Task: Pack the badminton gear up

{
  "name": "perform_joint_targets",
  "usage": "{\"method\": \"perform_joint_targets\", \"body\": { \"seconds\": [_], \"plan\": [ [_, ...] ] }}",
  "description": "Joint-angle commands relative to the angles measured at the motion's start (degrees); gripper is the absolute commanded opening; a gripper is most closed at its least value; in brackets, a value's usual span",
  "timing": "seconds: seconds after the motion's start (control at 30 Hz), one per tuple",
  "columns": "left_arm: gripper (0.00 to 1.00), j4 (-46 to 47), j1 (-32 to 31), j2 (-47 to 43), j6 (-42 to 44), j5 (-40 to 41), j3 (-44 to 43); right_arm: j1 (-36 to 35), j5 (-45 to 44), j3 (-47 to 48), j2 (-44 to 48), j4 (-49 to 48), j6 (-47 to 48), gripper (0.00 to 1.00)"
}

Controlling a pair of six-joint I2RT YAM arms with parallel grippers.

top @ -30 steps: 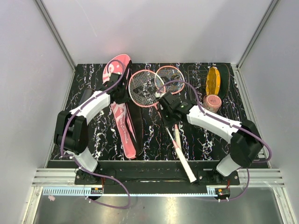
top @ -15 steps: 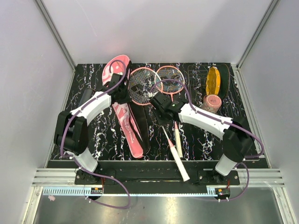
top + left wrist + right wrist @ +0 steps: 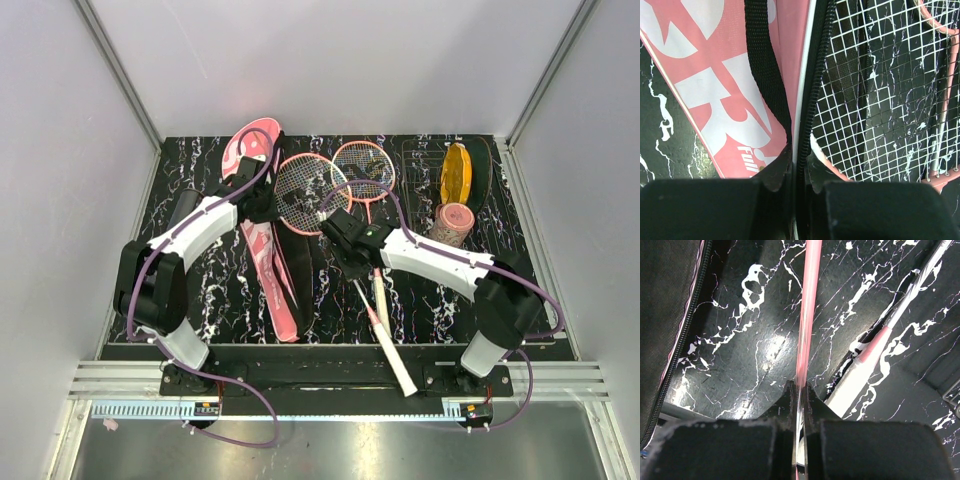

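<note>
The long pink cover (image 3: 262, 255) lies left of centre, its black inside (image 3: 300, 255) folded open. My left gripper (image 3: 262, 205) is shut on the cover's zipper edge (image 3: 801, 125), with the pink lettered side (image 3: 715, 75) to its left. A pink-framed racket head (image 3: 303, 185) lies over the cover's opening, and its strings (image 3: 880, 100) sit just right of the zipper. My right gripper (image 3: 355, 258) is shut on this racket's thin pink shaft (image 3: 807, 315). The second racket (image 3: 363, 165) lies beside it, and its white handle (image 3: 867, 360) shows to the right.
A yellow oval disc (image 3: 456, 172) rests on a black wire tray (image 3: 420, 160) at the back right. A small pinkish cup (image 3: 455, 220) stands in front of it. The held racket's white handle (image 3: 392, 355) reaches toward the table's near edge.
My right gripper has barely moved with the racket shaft, and the racket head still lies over the cover's opening. The left gripper has kept its hold on the cover's edge.
</note>
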State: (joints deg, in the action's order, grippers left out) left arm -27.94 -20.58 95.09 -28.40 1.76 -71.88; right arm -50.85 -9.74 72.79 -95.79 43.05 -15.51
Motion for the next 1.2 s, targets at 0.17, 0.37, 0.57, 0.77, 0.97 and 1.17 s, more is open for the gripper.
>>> {"method": "perform_joint_targets", "body": {
  "seconds": [0.17, 0.37, 0.57, 0.77, 0.97, 1.17],
  "plan": [
    [0.0, 4.2, -0.8, -2.9, 1.2, -3.3, -3.0, -2.8, -1.0, 4.1, 0.9, 1.2, 4.1, 0.0],
    [0.0, 0.5, -0.9, -0.8, 3.2, 4.1, -6.8, -2.9, -3.8, 1.2, 3.1, 0.7, 5.8, 0.0],
    [0.0, -0.4, -1.0, 0.7, 1.9, 4.6, -8.0, -3.0, -5.6, 3.3, 0.4, -0.6, 10.4, 0.0],
    [0.0, -0.4, -2.0, 0.3, 2.0, 6.7, -7.8, -3.0, -5.3, 10.2, -3.3, 0.9, 10.8, 0.0],
    [0.0, 0.5, -3.6, -0.1, 2.0, 6.4, -7.6, -3.1, -6.0, 12.6, -4.1, 1.7, 10.8, 0.0],
    [0.0, 8.6, -6.3, -2.2, 0.5, -1.4, -2.8, -3.2, -4.9, 17.3, -5.7, -0.4, 11.8, 0.0]
  ]
}}
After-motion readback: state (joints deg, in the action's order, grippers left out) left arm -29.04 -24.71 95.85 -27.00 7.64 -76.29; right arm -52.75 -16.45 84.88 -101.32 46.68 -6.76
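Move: The open bag's black mouth lies about 20 cm left of the right hand, 12 cm ahead and 6 cm below; the held racket's head is 12 cm left and 24 cm ahead, the other racket's middle 8 cm right and 10 cm ahead, about 8 cm lower. From the left hand, which grips the bag's edge, the mouth is 7 cm right, 6 cm back and 5 cm below, and the held racket's head 15 cm right and 7 cm ahead. Right hand carries its racket 5 cm forward, up and left towards the bag mouth; left lifts bag edge 2 cm. ##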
